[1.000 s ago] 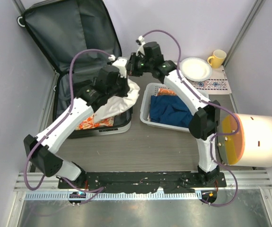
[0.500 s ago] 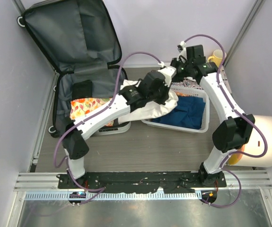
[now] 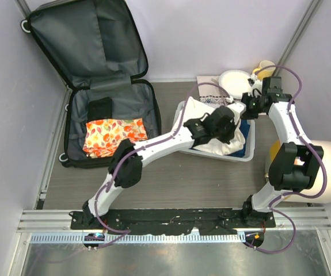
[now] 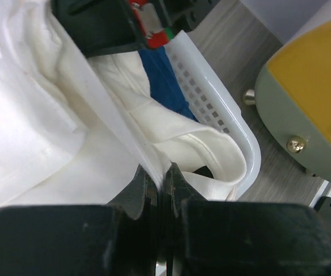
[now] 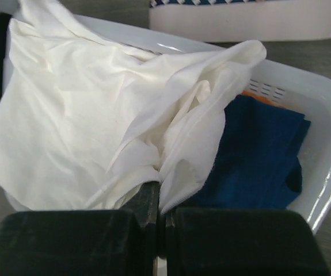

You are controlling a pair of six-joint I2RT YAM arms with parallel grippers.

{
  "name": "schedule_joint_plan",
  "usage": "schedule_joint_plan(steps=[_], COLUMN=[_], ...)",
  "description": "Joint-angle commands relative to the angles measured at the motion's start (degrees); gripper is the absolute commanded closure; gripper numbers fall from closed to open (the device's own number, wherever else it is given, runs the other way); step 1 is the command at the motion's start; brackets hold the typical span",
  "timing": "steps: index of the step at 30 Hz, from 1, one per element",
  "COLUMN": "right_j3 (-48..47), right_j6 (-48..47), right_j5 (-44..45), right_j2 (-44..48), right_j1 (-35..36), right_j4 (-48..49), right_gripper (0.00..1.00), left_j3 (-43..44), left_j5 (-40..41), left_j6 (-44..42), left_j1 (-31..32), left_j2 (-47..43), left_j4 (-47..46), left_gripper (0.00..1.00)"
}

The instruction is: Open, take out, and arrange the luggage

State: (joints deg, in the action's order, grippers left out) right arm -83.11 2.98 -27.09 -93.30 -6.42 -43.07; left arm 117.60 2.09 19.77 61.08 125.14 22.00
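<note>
The luggage (image 3: 90, 69) lies open at the back left, its lid leaning on the wall. An orange floral cloth (image 3: 114, 135) rests in its lower half. A white cloth (image 3: 211, 112) is draped over the white basket (image 3: 247, 155), covering most of a blue cloth (image 5: 257, 161). My left gripper (image 4: 164, 172) is shut on a fold of the white cloth (image 4: 44, 115) at the basket's near rim (image 4: 234, 132). My right gripper (image 5: 159, 187) is shut on another edge of the white cloth (image 5: 96, 115), at the basket's right side.
A white plate (image 3: 237, 80), a yellow mug (image 3: 263, 69) and a patterned mat (image 3: 211, 92) sit behind the basket. A white appliance with an orange lid (image 3: 320, 172) stands at the right. A black pouch (image 3: 100, 107) lies in the luggage.
Both arms have carried the white cloth rightwards from the luggage to over the basket. The floral cloth is now uncovered in the luggage.
</note>
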Motion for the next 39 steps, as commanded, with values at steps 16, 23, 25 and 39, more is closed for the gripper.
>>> schedule_joint_plan(steps=[16,23,25,39], right_j3=[-3.3,-10.7,-12.4,-21.0], right_j6=[-3.7,-3.1,-3.2,6.8], right_j5=[10.7,12.7,14.5,13.8], right_j2=[-6.5,-8.0,-8.1,-10.9], right_j1=[2.5,6.4,10.3,25.7], right_j4=[14.3,12.9,12.9,11.5], right_gripper=[0.19,0.15,0.15,0.15], left_j3=[1.4,-13.2,-18.5,-48.5], left_j5=[-10.2,-16.8,-16.7,-14.4], left_j6=[1.6,-2.2,-2.3,-29.9], left_j1=[-6.3,-21.2,-28.0,-39.7], left_j2=[-8.1,-26.9,-32.3,-41.7], left_j4=[4.7,8.4,10.3,12.2], left_gripper=[0.09,0.09,0.1,0.11])
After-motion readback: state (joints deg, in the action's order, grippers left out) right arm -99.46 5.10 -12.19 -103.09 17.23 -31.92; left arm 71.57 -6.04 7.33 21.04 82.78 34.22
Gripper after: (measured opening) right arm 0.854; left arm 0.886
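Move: Both hands hold the white garment between shut fingers over the basket. From the left hand the basket's middle is about 6 cm left, 3 cm ahead and some 12 cm down, with the floral garment in the suitcase about 46 cm left, roughly level ahead and 12 cm lower. From the right hand the basket's middle is about 10 cm left, 5 cm back and 11 cm down; the plate is some 13 cm ahead, 2 cm left and 14 cm down. Down about 5 cm go both hands, lowering the white garment onto the basket before their fingers open wide and let go. The left then rises clear and sweeps some 40 cm left, turning counter-clockwise, finally sinking open over the right side of the floral garment in the suitcase. The right draws forward, then left and up towards the basket's far left corner, fingers tipping up and staying open. ##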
